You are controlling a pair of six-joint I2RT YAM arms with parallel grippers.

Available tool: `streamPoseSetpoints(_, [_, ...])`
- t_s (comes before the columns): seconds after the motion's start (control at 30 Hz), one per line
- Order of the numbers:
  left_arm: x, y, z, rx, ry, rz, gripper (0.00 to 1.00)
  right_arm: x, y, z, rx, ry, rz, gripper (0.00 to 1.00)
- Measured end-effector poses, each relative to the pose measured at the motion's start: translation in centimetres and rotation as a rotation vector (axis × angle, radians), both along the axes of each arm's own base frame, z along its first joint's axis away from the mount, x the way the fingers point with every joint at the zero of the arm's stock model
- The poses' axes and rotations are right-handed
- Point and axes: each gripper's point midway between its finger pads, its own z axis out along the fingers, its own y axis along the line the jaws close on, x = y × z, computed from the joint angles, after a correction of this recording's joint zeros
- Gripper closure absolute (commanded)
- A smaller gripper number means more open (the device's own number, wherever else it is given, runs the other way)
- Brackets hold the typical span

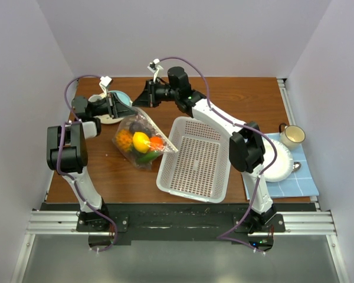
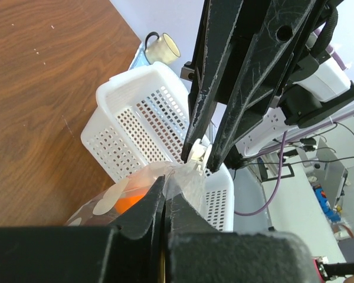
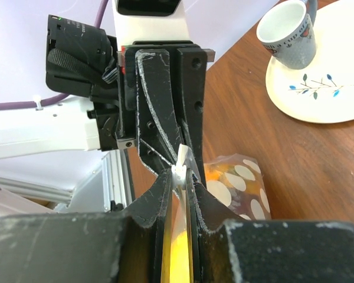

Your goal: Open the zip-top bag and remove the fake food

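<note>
The zip-top bag (image 1: 143, 134), clear with white dots, is tilted on the wood table left of the basket. Inside it is the fake food: an orange (image 1: 125, 138), a lemon (image 1: 141, 141), a green piece (image 1: 146, 157) and a dark piece (image 1: 131, 127). My left gripper (image 2: 165, 193) is shut on the bag's top edge (image 2: 183, 177). Facing it, my right gripper (image 3: 180, 172) is shut on the bag's white zip slider (image 3: 179, 169). The dotted bag (image 3: 242, 188) hangs below the two grippers. From above, the left gripper (image 1: 132, 112) and right gripper (image 1: 135, 104) meet at the bag's upper corner.
A white perforated basket (image 1: 194, 159) lies right of the bag. A cup (image 3: 286, 32) on a white plate (image 3: 324, 88) stands behind the left gripper. At the right edge are a mug (image 1: 293, 135), a white plate (image 1: 281, 164) and a blue cloth (image 1: 301, 180).
</note>
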Motion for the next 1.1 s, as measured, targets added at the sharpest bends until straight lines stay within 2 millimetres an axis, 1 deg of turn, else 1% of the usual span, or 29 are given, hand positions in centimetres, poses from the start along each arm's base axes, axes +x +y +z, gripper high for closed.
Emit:
streamPoseSetpoints(0.1, [0.0,0.0,0.1,0.003,-0.003,-0.006,1.0,0.0,0.0,-0.4,-0.001,-0.003,0.0,1.0])
streamPoseSetpoints(0.23, [0.0,0.0,-0.2,0.006,0.002,-0.015,1.0,-0.2,-0.5,-1.6,-0.019,0.005,-0.003,1.0])
streamPoseSetpoints(0.33, [0.0,0.1,-0.3,0.007,0.01,-0.019,1.0,-0.6,-1.3,-3.0,-0.049,0.015,-0.009,1.0])
streamPoseSetpoints(0.43, [-0.1,0.1,-0.3,0.008,0.011,-0.021,1.0,-1.2,-2.2,-3.7,-0.074,0.013,-0.014,1.0])
streamPoseSetpoints(0.53, [0.0,0.4,-0.4,0.009,0.011,-0.015,1.0,-2.0,-3.2,-3.7,-0.091,0.006,-0.025,1.0])
streamPoseSetpoints(0.6, [0.1,0.7,-0.4,0.008,0.011,-0.007,1.0,-2.5,-3.6,-3.3,-0.089,0.0,-0.025,1.0])
streamPoseSetpoints(0.8, [0.2,0.9,-0.3,0.008,0.011,0.001,1.0,-2.6,-3.5,-2.9,-0.076,0.0,-0.025,1.0])
streamPoseSetpoints(0.9, [0.3,1.3,-0.2,0.009,0.007,0.008,1.0,-2.8,-3.6,-3.2,-0.078,-0.002,-0.026,1.0])
streamPoseSetpoints(0.97, [0.6,1.8,0.0,0.013,0.003,0.011,1.0,-3.7,-4.4,-4.1,-0.098,0.012,-0.027,1.0])
streamPoseSetpoints(1.07, [1.6,2.9,0.5,0.017,-0.008,0.03,1.0,-5.9,-6.5,-5.8,-0.148,0.037,-0.038,1.0])
streamPoseSetpoints(1.1, [1.9,3.3,0.6,0.019,-0.014,0.039,1.0,-6.7,-7.1,-6.0,-0.162,0.037,-0.04,1.0])
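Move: Right hand pinches the zip slider beside the bag corner that the left hand grips. From the right hand the zip's far end lies about 15 cm back, 14 cm right and 8 cm lower; the lemon 12 cm straight back, the orange 12 back and 5 right, both 12 below; the basket 20 back, 21 right, 15 below. From the left hand, zip end 14 back, 14 right, 6 below; lemon 10 straight back, 10 below. Right hand draws the slider roughly 11 cm right, back and down along zip; gripping left hand eases left. ##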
